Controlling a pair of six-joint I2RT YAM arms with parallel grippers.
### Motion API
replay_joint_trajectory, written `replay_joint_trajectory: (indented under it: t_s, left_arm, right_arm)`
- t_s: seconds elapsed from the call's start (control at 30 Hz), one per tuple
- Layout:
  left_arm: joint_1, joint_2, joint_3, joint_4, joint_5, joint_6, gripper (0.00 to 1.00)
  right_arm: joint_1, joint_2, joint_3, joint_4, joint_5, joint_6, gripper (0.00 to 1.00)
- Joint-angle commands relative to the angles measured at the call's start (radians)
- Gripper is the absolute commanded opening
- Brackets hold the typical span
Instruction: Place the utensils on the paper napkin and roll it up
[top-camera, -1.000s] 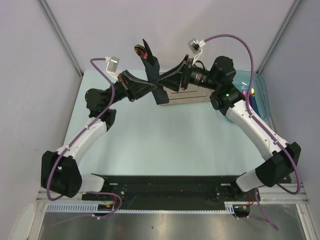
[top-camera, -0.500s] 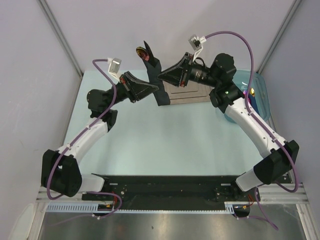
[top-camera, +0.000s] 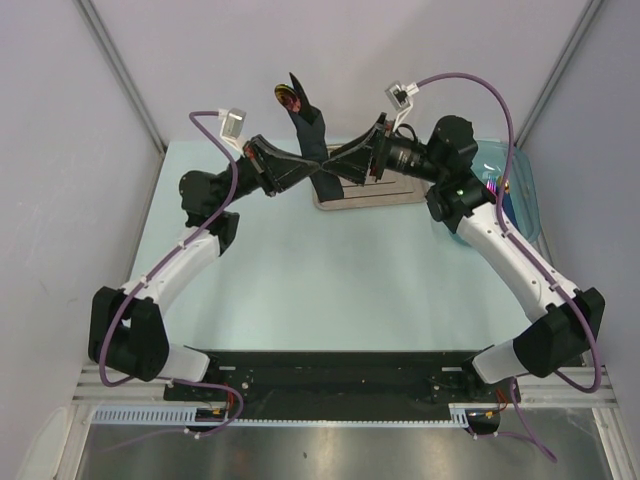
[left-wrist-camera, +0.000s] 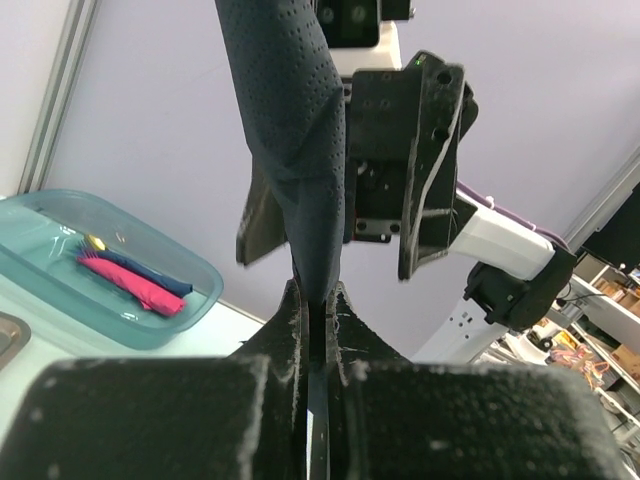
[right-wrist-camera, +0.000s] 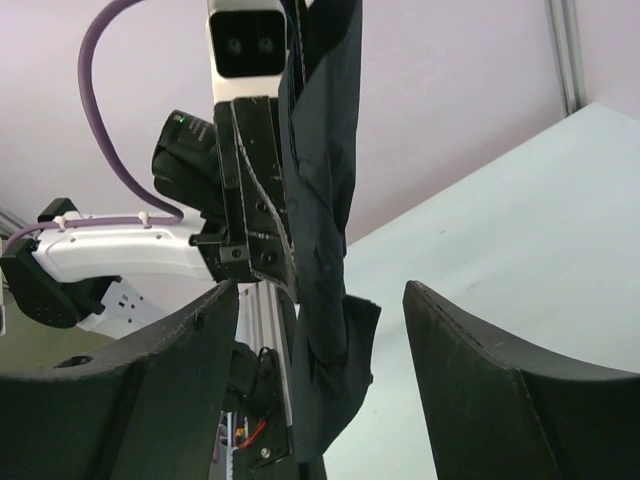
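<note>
The paper napkin (top-camera: 311, 135) is rolled into a black tube and held upright in the air above the table's far side. The utensils are wrapped inside it. Only an orange-red end (top-camera: 284, 97) and a dark tip (top-camera: 293, 82) poke out of the top. My left gripper (top-camera: 316, 172) is shut on the roll's lower part, and in the left wrist view its fingers (left-wrist-camera: 296, 310) pinch the napkin (left-wrist-camera: 290, 150). My right gripper (right-wrist-camera: 320, 290) stands open, one finger on each side of the napkin (right-wrist-camera: 322, 240) without touching it.
A steel tray (top-camera: 385, 193) lies on the table under the two grippers. A teal bin (top-camera: 520, 195) at the far right holds a pink roll (left-wrist-camera: 135, 285) and a dark blue roll (left-wrist-camera: 168, 286). Grey walls close in at the back and both sides.
My right gripper closed by the roll, then opened wide again around it. My left gripper, still shut on the roll, shifted a little to the right and farther back.
</note>
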Motion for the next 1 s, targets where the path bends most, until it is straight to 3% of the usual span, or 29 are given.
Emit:
replay_joint_trajectory:
  t_s: [0.0,0.17,0.63,0.67,0.7,0.77,0.8,0.97]
  left_arm:
    - [0.004,0.004,0.075,0.084,-0.031,-0.010,0.00]
    - [0.002,0.007,0.090,0.095,-0.031,-0.011,0.00]
    - [-0.011,0.003,0.084,0.093,-0.043,-0.019,0.00]
    - [-0.012,0.003,0.083,0.095,-0.043,-0.019,0.00]
    - [-0.013,0.003,0.081,0.095,-0.043,-0.020,0.00]
    - [-0.013,0.006,0.080,0.092,-0.043,-0.019,0.00]
    - [-0.013,0.006,0.081,0.090,-0.044,-0.016,0.00]
    - [-0.015,0.009,0.075,0.062,-0.047,-0.005,0.00]
  right_arm:
    - [0.006,-0.058,-0.026,0.010,-0.006,-0.008,0.68]
    - [0.006,-0.055,-0.037,0.003,-0.018,-0.009,0.65]
    - [0.023,-0.026,-0.020,0.041,-0.046,-0.003,0.43]
    - [0.023,-0.023,-0.018,0.041,-0.047,-0.002,0.40]
    - [0.024,-0.020,-0.015,0.043,-0.056,-0.002,0.27]
    - [0.024,-0.019,-0.014,0.052,-0.063,0.009,0.16]
    - [0.023,-0.019,-0.012,0.053,-0.050,0.011,0.00]
    - [0.007,-0.020,-0.005,0.018,-0.029,-0.005,0.00]
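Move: The left fingers already grip the napkin roll, held up clear of the table. Its lower part stands between the open right fingers, about 1 cm back, 1 cm left and 1 cm below the right hand point. The spoon head juts from the roll's top, some 7 cm left of the right hand, 5 cm farther out and 12 cm up. The metal tray lies about 25 cm ahead of the right hand, 10 cm right and roughly 40 cm down. Keep the left gripper shut on the napkin roll and lift it about 1.5 cm. Meanwhile ease the right gripper down some 1.5 cm, then back a little over 1 cm, with the roll between its fingers; close the right fingers on the way and pinch the roll's lower part from the right, nearly opposite the left fingers. ##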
